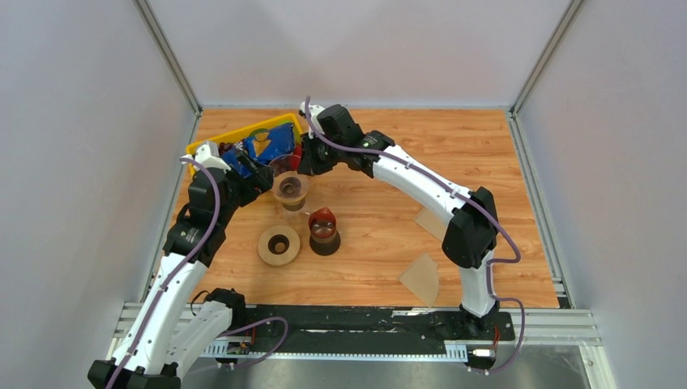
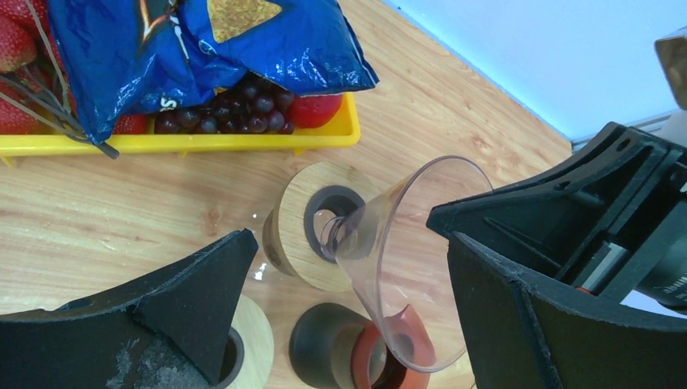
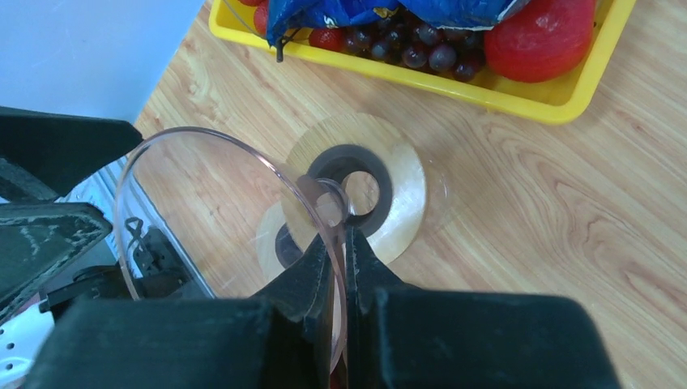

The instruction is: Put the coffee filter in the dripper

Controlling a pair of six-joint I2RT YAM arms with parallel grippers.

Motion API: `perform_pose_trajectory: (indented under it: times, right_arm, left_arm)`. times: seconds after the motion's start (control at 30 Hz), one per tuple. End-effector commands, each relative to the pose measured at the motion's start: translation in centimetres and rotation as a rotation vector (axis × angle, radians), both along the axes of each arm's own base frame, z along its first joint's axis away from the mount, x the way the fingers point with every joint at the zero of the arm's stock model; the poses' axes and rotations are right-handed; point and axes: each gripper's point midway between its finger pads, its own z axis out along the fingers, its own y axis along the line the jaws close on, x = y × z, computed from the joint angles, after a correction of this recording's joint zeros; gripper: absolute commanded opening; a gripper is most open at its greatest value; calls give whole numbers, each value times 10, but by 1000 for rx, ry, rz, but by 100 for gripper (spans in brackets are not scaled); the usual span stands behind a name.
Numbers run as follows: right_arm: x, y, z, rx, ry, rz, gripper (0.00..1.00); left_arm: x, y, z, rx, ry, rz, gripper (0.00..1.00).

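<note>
The dripper (image 1: 289, 188) is a clear cone (image 2: 405, 259) tilted over, its narrow end at the hole of its wooden collar (image 2: 296, 203). My right gripper (image 3: 346, 235) is shut on the cone's thin wall (image 3: 211, 211) at the wide rim. My left gripper (image 2: 348, 243) stands open, one finger (image 2: 202, 300) on each side of the cone, with a gap showing. A tan, fan-shaped coffee filter (image 1: 421, 278) lies flat on the table at the front right, far from both grippers. A second filter (image 1: 429, 220) shows partly beside the right arm.
A yellow tray (image 1: 212, 140) with a blue snack bag, grapes and red fruit stands just behind the dripper. A larger tan ring disc (image 1: 278, 245) and a red-brown piece on a black base (image 1: 324, 231) stand in front of it. White walls enclose the table.
</note>
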Motion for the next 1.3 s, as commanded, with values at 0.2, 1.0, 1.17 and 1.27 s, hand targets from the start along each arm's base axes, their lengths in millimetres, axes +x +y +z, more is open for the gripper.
perform_pose_trajectory:
  times: [0.2, 1.0, 1.17, 1.27]
  right_arm:
    - [-5, -16, -8, -12, 14, -10, 4]
    - [-12, -15, -26, -38, 56, 12, 4]
    - [-1, -14, -8, -29, -7, -13, 4]
    - [2, -7, 12, 10, -35, 0, 4]
  left_arm:
    - [4, 7, -14, 88, 41, 6, 100]
    - [29, -18, -36, 92, 118, -104, 100]
    - [33, -20, -31, 91, 109, -112, 100]
    - [34, -20, -22, 89, 89, -112, 100]
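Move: The clear dripper cone, held by its rim in the right fingers, has its middle about 7 cm to the right of the left hand, 4 cm ahead and 7 cm below. The wooden ring on the glass, right under the cone, lies some 14 cm below the left hand, 4 cm ahead and 7 cm right; from the right hand it is about 4 cm left, level fore and aft, 11 cm down. The loose wooden ring lies 6 cm back and 2 cm right of the left hand, the red-topped jug 6 cm back and 14 cm right. The clear cone stays pinched at its rim in the right fingers, held over the wooden ring while the right hand sinks only about 1 cm. Towards that cone the left hand comes down roughly 6 cm, easing some 2 cm forward and slightly right, fingers wide open and tipping about 10 degrees further down, until one fingertip reaches beside the cone's rim. ##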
